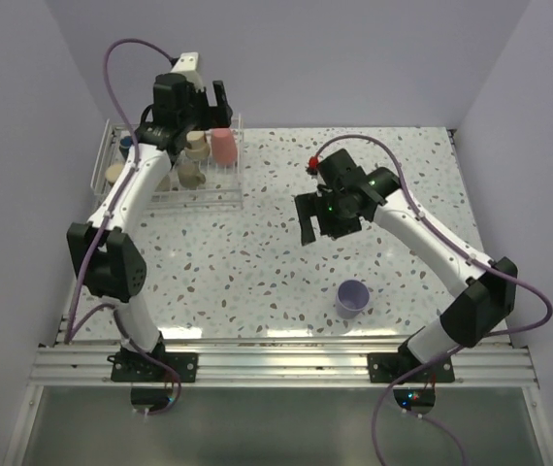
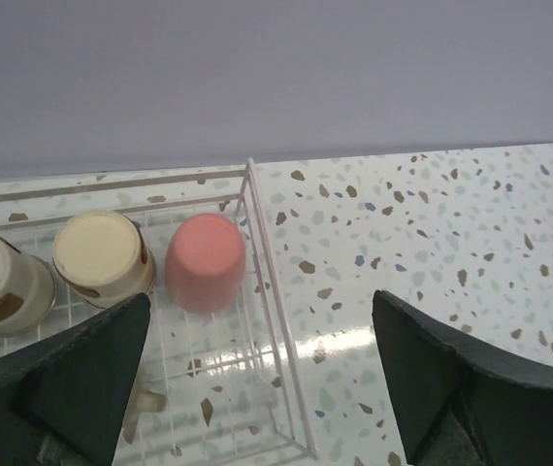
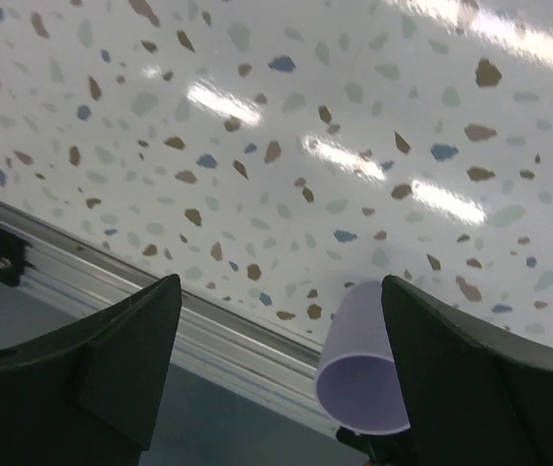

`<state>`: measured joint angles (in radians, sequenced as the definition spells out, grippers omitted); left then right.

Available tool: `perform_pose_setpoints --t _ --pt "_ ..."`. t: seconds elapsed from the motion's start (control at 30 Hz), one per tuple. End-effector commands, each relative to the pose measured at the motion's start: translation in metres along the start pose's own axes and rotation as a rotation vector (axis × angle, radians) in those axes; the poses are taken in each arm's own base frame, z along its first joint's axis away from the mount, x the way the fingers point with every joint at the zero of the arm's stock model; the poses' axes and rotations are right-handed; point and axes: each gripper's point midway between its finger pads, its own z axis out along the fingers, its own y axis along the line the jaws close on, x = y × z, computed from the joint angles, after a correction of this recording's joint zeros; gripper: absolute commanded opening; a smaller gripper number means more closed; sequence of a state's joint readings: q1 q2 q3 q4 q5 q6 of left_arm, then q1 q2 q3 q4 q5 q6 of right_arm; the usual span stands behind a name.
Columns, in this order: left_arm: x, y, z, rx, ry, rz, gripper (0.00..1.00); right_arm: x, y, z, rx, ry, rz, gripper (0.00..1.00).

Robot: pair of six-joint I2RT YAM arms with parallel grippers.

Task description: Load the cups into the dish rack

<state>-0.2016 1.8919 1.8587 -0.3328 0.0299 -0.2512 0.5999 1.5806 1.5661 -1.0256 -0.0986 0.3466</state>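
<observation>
The white wire dish rack [image 1: 209, 206] stands at the back left and holds several cups upside down. Among them are a pink-red cup [image 1: 222, 146] at its right end and beige cups [image 1: 197, 146] beside it. My left gripper [image 1: 199, 107] hovers over the rack's right end, open and empty. In the left wrist view the pink-red cup [image 2: 206, 260] and a beige cup [image 2: 100, 252] sit inside the rack rail [image 2: 267, 262], beyond my open left gripper [image 2: 262, 311]. A lavender cup [image 1: 352, 297] stands upright near the table's front edge. My right gripper [image 1: 323, 225] hangs open above mid-table; in its wrist view the lavender cup [image 3: 366, 359] lies by the right finger of the right gripper [image 3: 281, 291].
White walls close in the table on the left, back and right. An aluminium rail [image 1: 286, 361] runs along the front edge, close to the lavender cup. A dark blue cup [image 1: 126, 146] sits at the rack's left end.
</observation>
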Motion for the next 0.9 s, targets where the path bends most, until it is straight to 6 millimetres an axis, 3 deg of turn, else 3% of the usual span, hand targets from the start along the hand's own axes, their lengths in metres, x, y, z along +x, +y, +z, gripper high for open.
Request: perform_pose_setpoints --t 0.0,0.07,0.27,0.37,0.6,0.87 --pt "-0.015 -0.026 -0.036 0.062 -0.066 -0.056 0.98 0.028 -0.023 -0.030 0.129 -0.026 -0.027 0.86" --pt "-0.008 -0.030 -0.055 0.070 -0.060 -0.070 0.98 0.046 -0.032 -0.031 0.186 -0.002 -0.017 0.84" --pt "0.003 -0.038 -0.093 0.088 -0.076 -0.102 0.97 0.076 -0.025 -0.042 0.182 -0.007 -0.010 0.74" --pt "0.012 -0.040 -0.104 0.085 -0.062 -0.110 0.97 0.092 -0.022 -0.043 0.185 0.009 -0.015 0.68" --pt "0.022 -0.046 -0.127 0.089 -0.059 -0.121 0.96 0.133 -0.018 -0.033 0.229 0.055 -0.058 0.63" --pt "0.024 -0.049 -0.147 0.098 -0.063 -0.129 0.95 0.156 -0.023 -0.010 0.258 0.094 -0.067 0.57"
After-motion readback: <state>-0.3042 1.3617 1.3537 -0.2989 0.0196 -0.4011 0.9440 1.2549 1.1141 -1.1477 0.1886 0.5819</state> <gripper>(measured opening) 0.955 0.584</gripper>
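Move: The purple cup stands upright some 12 cm back and 6 cm to the right of the right hand, its middle about 15 cm lower. The table's near edge runs about 9 cm behind that cup, 21 cm straight back from the hand and 20 cm below it. From the left hand the purple cup is roughly 40 cm back, 39 cm right and 24 cm down; the red cup in the rack is about 8 cm straight ahead of it, 16 cm lower. Heading for the purple cup, the right hand sweeps back about 14 cm and 5 cm to the right, then sinks 6 cm, mostly late, to just over the cup's mouth, turning its fingers some 15 degrees nearer straight down and narrowing them to a little over half open. The left hand, wide open and already clear of the red cup, draws back some 14 cm, ending slightly higher. ##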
